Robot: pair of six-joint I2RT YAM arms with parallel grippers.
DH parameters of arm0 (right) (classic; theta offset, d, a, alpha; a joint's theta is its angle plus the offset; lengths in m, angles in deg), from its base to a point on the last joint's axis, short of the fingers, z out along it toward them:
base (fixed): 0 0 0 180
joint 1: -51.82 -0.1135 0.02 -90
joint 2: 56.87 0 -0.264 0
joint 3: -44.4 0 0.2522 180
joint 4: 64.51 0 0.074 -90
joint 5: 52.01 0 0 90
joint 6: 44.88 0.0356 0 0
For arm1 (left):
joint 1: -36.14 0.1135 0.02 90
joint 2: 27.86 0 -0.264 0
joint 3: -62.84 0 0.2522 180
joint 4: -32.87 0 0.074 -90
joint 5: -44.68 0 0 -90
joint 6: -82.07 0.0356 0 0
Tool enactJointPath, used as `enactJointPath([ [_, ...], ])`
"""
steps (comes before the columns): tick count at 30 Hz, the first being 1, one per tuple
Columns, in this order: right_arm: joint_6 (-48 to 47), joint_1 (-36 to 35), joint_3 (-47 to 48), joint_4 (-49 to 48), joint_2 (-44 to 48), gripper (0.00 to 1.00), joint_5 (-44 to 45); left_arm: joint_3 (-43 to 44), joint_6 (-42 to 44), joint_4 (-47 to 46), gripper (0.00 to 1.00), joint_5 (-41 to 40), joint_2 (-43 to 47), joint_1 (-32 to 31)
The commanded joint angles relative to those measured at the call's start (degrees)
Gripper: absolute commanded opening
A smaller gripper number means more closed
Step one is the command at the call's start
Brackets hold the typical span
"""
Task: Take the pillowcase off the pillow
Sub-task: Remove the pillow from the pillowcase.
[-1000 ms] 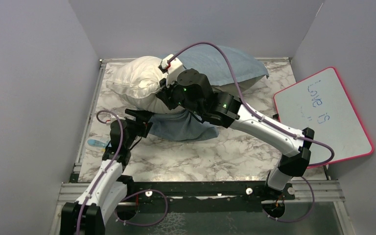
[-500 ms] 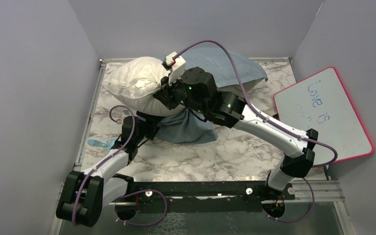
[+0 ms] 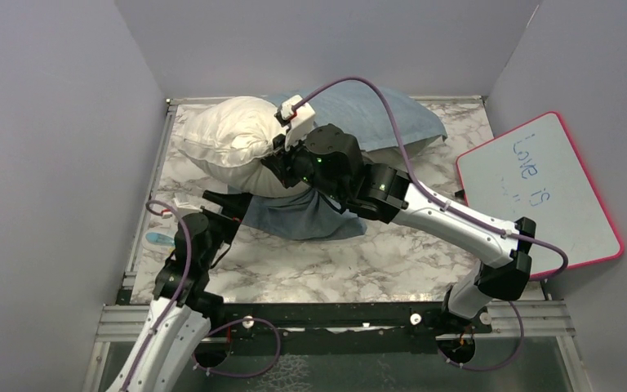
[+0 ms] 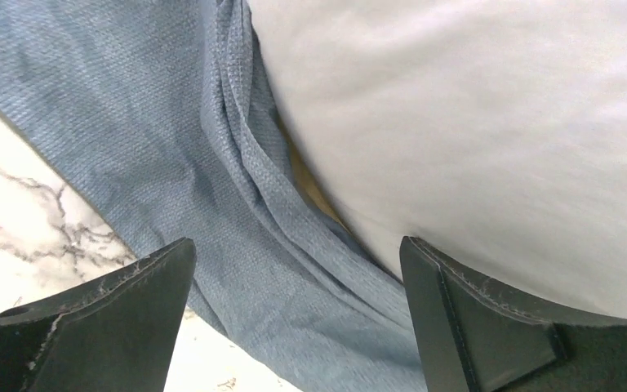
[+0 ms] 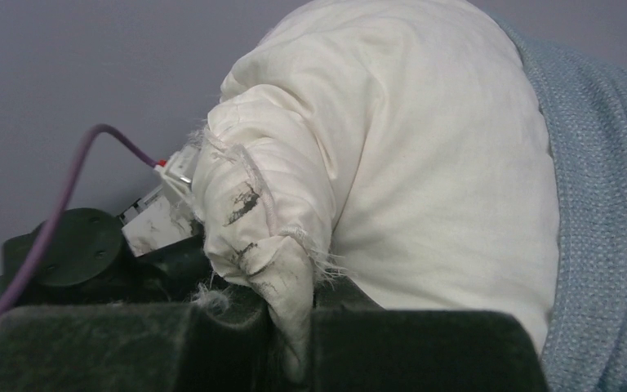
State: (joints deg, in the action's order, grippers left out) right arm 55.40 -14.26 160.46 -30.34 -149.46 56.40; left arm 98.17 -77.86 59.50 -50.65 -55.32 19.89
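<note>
The white pillow [image 3: 229, 139] lies at the back left of the table, its right part still inside the grey-blue pillowcase [image 3: 375, 106]. A loose fold of the pillowcase [image 3: 310, 216] spreads out in front of it. My right gripper [image 3: 282, 159] is shut on a frayed corner of the pillow [image 5: 424, 163], pinched between its fingers, gripper [image 5: 298, 343]. The pillowcase [image 5: 604, 204] covers the right side there. My left gripper [image 3: 227, 202] stands open at the fold's left end. In its wrist view the gripper [image 4: 295, 245] straddles the pillowcase [image 4: 131, 122] folds, pillow [image 4: 473, 122] above.
A pink-rimmed whiteboard [image 3: 539, 192] leans off the table's right edge. A small blue-and-white object [image 3: 162, 238] lies by the left rail. Grey walls close in the left, back and right. Bare marble table [image 3: 392, 253] shows in front of the cloth.
My left jaws have spread wider and the left arm has swung its elbow back in. The right gripper keeps its hold on the pillow corner and has hardly moved.
</note>
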Motion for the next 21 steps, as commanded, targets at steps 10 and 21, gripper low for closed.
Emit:
enactJointPath([
  [10,-1.0,0.7,-26.6,-8.9,12.9,0.09,-23.2,30.8,17.8,33.5,0.99,-19.1,7.3,-0.2],
  [21,-2.0,0.4,-28.3,2.6,22.6,0.70,-49.9,33.6,22.8,36.6,0.99,-17.5,-3.0,-1.2],
])
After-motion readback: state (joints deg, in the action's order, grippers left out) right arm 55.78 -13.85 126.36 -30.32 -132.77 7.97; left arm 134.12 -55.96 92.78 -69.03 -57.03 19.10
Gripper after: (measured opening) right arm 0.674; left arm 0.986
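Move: The pillow's gathered corner is already pinched in the right hand; its white bulk lies about 12 cm ahead, 6 cm left and 12 cm below. The table's near edge, where the corner is headed, is some 18 cm straight back and 38 cm down. The pillowcase's loose flap lies 5 cm ahead, 7 cm right and 36 cm below. From the empty left hand, the white bulk is roughly 12 cm ahead, 1 cm right and 5 cm above, the flap 4 cm ahead, 13 cm right and 15 cm below. The pillow's raised corner is swung down and then back towards the near edge by the right hand, about 17 cm back and some 15 cm down, the hand turning about 45 degrees counter-clockwise and tipping down while its fingers open and let the corner go. The open left hand draws away from the flap, up, left and back, rolling left side up, and finally sinks slightly. ##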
